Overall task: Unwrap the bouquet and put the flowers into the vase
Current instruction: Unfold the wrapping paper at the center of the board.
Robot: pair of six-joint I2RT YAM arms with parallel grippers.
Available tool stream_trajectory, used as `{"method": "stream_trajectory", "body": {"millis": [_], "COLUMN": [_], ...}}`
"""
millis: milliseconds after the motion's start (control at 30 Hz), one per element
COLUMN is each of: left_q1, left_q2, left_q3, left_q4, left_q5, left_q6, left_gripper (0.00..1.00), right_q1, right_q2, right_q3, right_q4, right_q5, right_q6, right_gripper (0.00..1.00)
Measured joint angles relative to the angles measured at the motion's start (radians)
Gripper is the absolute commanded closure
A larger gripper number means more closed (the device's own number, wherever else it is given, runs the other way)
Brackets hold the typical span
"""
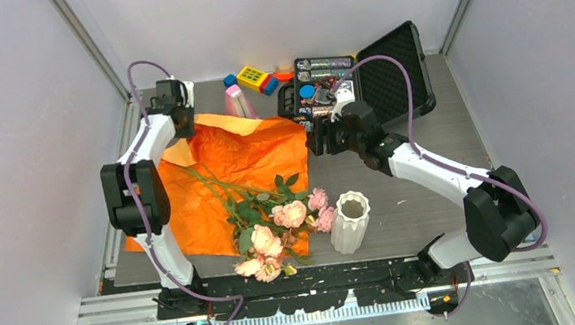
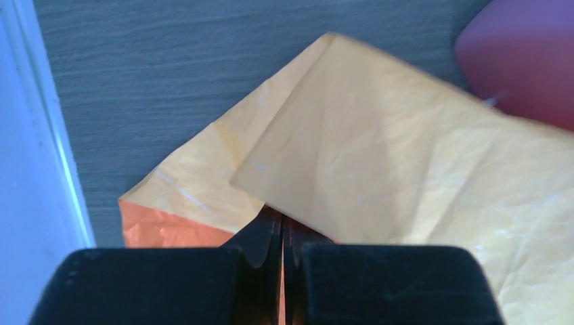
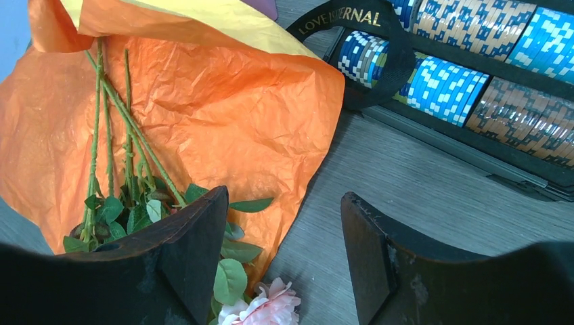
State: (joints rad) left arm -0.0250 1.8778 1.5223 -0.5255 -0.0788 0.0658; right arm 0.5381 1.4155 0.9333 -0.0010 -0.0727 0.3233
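Note:
The bouquet lies unwrapped: its crinkled orange paper (image 1: 251, 154) is spread flat, and the flowers (image 1: 279, 225) lie on it with stems toward the back left and pink and peach heads toward the front. The white ribbed vase (image 1: 350, 221) stands upright just right of the flower heads. My left gripper (image 1: 175, 120) is at the paper's back left corner, shut (image 2: 281, 227) on the paper (image 2: 379, 156), whose pale underside folds over there. Above the paper's right edge (image 3: 223, 115), my right gripper (image 1: 316, 139) hangs open (image 3: 284, 203), holding nothing; stems (image 3: 128, 135) and a pink rose (image 3: 267, 308) show below it.
An open black case (image 1: 389, 77) of poker chips (image 3: 440, 81) sits at the back right. A black ribbon loop (image 3: 369, 64) lies against it. A pink object (image 1: 238, 101) and coloured blocks (image 1: 254, 78) stand at the back. Grey walls close in both sides.

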Motion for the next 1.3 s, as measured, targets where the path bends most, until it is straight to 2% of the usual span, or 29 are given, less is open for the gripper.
{"method": "stream_trajectory", "body": {"millis": [200,367,500,567,700,800,1000,1133,1300], "left_q1": [-0.023,-0.048,-0.055,-0.054,-0.053,-0.053,-0.053,-0.053,-0.053], "left_q2": [0.016,0.016,0.016,0.016,0.016,0.015,-0.002,-0.073,-0.236], "left_q3": [-0.022,-0.055,-0.065,-0.068,-0.069,-0.068,-0.068,-0.079,-0.116], "left_q4": [-0.003,0.076,0.131,0.160,0.213,0.223,0.210,0.191,0.146], "left_q5": [-0.126,-0.213,-0.243,-0.255,-0.267,-0.264,-0.285,-0.291,-0.208], "left_q6": [0.127,0.213,0.269,0.293,0.322,0.321,0.271,0.200,0.070], "left_gripper": [1.00,1.00,0.96,0.92,0.74,0.64,0.47,0.34,0.31], "right_q1": [0.000,0.000,0.000,0.000,0.000,0.000,0.000,0.000,0.000], "right_q2": [0.000,0.000,0.000,0.000,0.000,0.000,0.000,-0.001,-0.002], "right_q3": [0.000,0.000,0.000,0.000,0.000,0.000,0.000,0.000,0.000], "right_q4": [0.000,0.000,-0.002,-0.003,-0.012,-0.016,-0.016,-0.016,-0.016], "right_q5": [-0.002,-0.001,-0.001,0.000,0.004,0.006,0.008,0.008,0.008], "right_q6": [0.000,0.000,0.000,0.000,-0.003,-0.004,-0.005,-0.007,-0.007], "right_gripper": [0.33,0.33,0.33,0.33,0.33,0.33,0.33,0.33,0.33]}}
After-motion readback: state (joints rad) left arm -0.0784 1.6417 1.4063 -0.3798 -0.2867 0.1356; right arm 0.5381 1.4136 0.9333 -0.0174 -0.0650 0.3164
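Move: The left hand's shut fingers already hold the wrapping paper's raised far-left flap. The board spot it is drawn to lies only about 2 cm ahead, 3 cm left and 5 cm below. The pink metronome stands some 16 cm to the hand's right and 3 cm ahead; the flower stems lie around 14 cm back and 7 cm right, about 5 cm below. From the waiting right hand, that board spot is roughly 38 cm left, 12 cm ahead and 9 cm lower. Leftward and slightly down at first, then forward, the left hand draws the pinched paper flap about 3 cm outward, towards the board's far-left side, while rolling some 20 degrees so its left side rises. The fingers then open wide and let the flap go, and the hand lifts about 8 cm clear, easing back and partly undoing the roll. ##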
